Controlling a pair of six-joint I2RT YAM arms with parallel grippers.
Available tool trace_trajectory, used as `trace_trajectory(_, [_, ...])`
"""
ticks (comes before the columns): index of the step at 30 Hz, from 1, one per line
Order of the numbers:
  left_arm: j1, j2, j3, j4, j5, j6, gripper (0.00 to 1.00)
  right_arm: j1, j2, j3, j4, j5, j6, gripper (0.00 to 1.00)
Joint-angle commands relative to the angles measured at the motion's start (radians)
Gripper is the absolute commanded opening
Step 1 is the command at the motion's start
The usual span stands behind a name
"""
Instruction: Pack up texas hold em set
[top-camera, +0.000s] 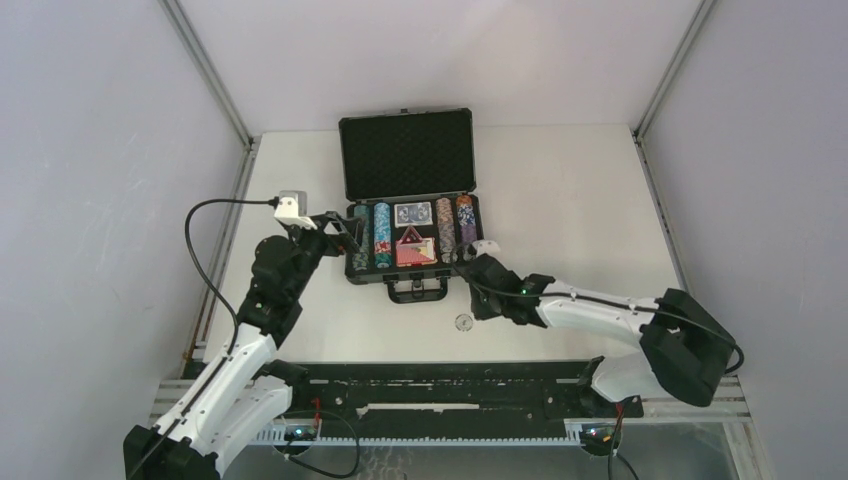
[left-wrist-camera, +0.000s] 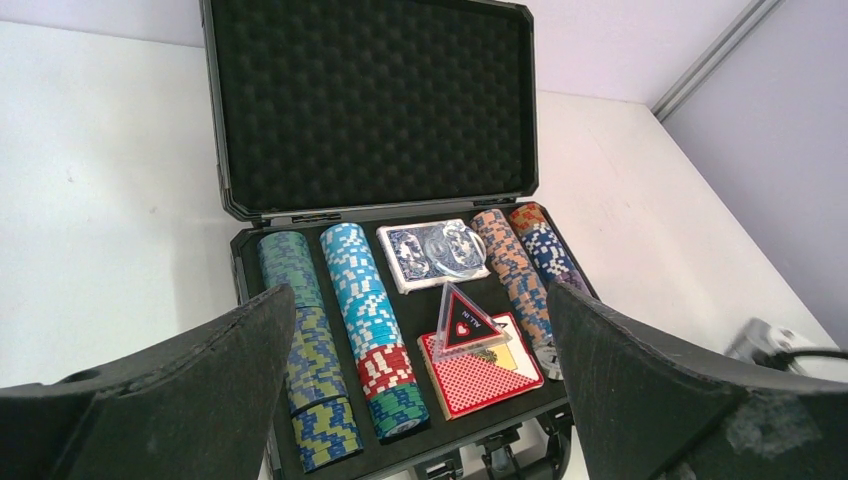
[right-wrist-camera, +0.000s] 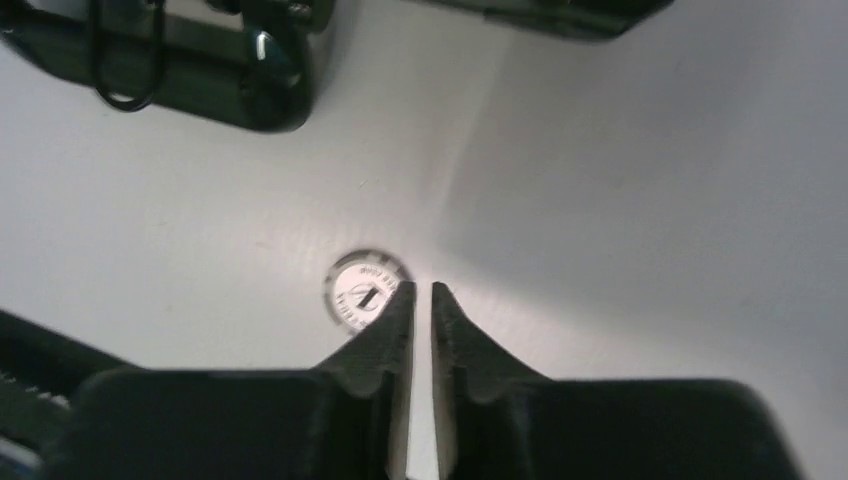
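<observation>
The black briefcase (top-camera: 407, 158) stands open with its foam lid upright. Its tray holds rows of poker chips (left-wrist-camera: 365, 300), a blue deck (left-wrist-camera: 432, 255), a red deck (left-wrist-camera: 482, 375) and a triangular button (left-wrist-camera: 464, 322) propped on the red deck. One white round chip (right-wrist-camera: 362, 287) lies loose on the table in front of the case (top-camera: 463, 322). My right gripper (right-wrist-camera: 421, 290) hovers just above and beside that chip (top-camera: 472, 308), its jaws a narrow gap apart with nothing between them. My left gripper (left-wrist-camera: 420, 297) is wide open at the case's left front (top-camera: 345, 236).
The case's handle and latches (top-camera: 418, 290) jut toward me from its front edge. White table (top-camera: 570, 200) spreads to the right of the case, bounded by grey walls and corner posts. A black cable (top-camera: 205, 260) loops off my left wrist.
</observation>
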Motion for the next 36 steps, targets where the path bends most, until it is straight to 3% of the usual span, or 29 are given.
trace_trajectory(1, [-0.007, -0.004, -0.012, 0.038, 0.014, -0.009, 1.0, -0.061, 0.08, 0.084, 0.034, -0.001, -0.081, 0.09])
trace_trajectory(4, [-0.007, -0.002, -0.013, 0.035, 0.013, -0.007, 1.0, -0.074, 0.148, 0.129, 0.049, 0.0, -0.098, 0.0])
trace_trajectory(16, [-0.011, -0.029, -0.011, 0.039, 0.039, -0.025, 1.0, -0.019, 0.251, 0.105, 0.093, -0.016, -0.068, 0.0])
trace_trajectory(26, [-0.02, -0.05, -0.012, 0.036, 0.049, -0.037, 1.0, 0.075, 0.186, 0.045, 0.069, 0.026, 0.002, 0.0])
trace_trajectory(36, [-0.031, -0.047, -0.01, 0.035, 0.052, -0.041, 1.0, 0.079, 0.111, -0.016, 0.051, 0.055, 0.029, 0.0])
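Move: The loose chip lies flat on the table about 3 cm left of the right hand, 1 cm ahead and 3 cm below. From that hand, the case handle is roughly 9 cm ahead and 13 cm left; the open case's middle is some 20 cm ahead and 13 cm left. From the left hand, the chip is about 23 cm right, 11 cm back and 24 cm down. Shutting its fingers, the right hand goes forward and down, then drags the chip back about 5 cm, swinging left. ##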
